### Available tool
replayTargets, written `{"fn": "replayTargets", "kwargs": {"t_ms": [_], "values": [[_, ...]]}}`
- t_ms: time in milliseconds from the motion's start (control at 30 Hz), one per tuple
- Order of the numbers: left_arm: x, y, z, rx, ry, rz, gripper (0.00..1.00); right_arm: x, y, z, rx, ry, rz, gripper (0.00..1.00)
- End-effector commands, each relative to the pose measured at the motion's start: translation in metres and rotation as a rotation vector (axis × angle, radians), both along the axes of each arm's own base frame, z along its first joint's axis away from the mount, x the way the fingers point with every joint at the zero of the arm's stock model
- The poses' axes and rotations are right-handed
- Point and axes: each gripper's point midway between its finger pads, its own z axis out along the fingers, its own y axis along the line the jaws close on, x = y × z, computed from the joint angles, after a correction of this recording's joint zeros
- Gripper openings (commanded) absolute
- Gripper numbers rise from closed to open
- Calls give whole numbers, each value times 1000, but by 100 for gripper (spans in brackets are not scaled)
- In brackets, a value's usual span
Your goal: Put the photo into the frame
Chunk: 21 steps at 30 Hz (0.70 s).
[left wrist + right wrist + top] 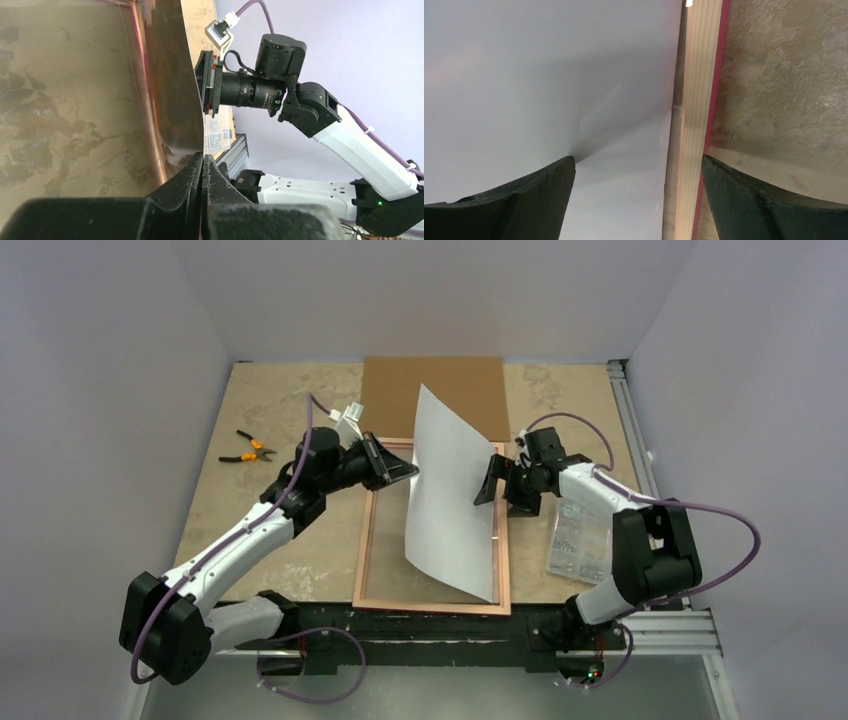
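Note:
The frame (pixel 366 540) lies flat on the table, tan wooden back up. The photo (pixel 450 490) stands tilted over it, white back toward the camera, its lower edge along the frame's right rail. My left gripper (pixel 408 472) is shut on the photo's left edge; in the left wrist view the shut gripper (pixel 202 161) pinches the photo (pixel 172 85), whose dark glossy face shows. My right gripper (pixel 490 480) is open astride the right rail. In the right wrist view one of the fingers (pixel 556 175) touches the photo (pixel 549 75), the other is outside the frame (pixel 696 100).
A brown backing board (pixel 435 390) lies at the back behind the frame. Orange-handled pliers (pixel 247 448) rest at the far left. A clear plastic box (pixel 578 540) sits under the right arm. Aluminium rails (pixel 630 420) run along the right edge.

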Motion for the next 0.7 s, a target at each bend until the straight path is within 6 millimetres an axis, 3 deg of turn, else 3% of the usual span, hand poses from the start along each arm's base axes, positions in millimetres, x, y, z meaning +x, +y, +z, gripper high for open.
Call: {"fn": "replayTargets", "kwargs": {"t_ms": [0, 133, 300, 667], "values": [[-12, -11, 22, -18, -8, -58, 0, 9, 6, 33, 72, -72, -21, 96], [-12, -20, 46, -65, -63, -58, 0, 13, -3, 45, 81, -100, -58, 96], [-7, -21, 51, -130, -55, -19, 0, 16, -16, 56, 93, -125, -99, 97], [-2, -26, 84, -238, -105, -14, 0, 13, -26, 48, 93, -112, -118, 96]]}}
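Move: The left hand has the photo's left long edge pinched, white back up, over the frame, whose middle lies about 5 cm to its right, 2 cm back and 20 cm below. From this hand the frame's right bar is some 21 cm to the right, level, and the brown board about 30 cm ahead, 6 cm right. From the right hand, the frame's right bar is about 2 cm right and 2 cm below, level with it. Keeping its pinch on the photo's edge, the left hand first slides back and to the right over the frame, then turns to climbing, ending about 5 cm higher and 2 cm farther right with a roll of under 10 degrees, so that the sheet is drawn up more steeply. The right hand, fingers staying wide open, rises some 4 cm off the photo's right edge and the frame bar while moving 2 to 3 cm right and slightly forward, tilting about 10 degrees, then hovers. ##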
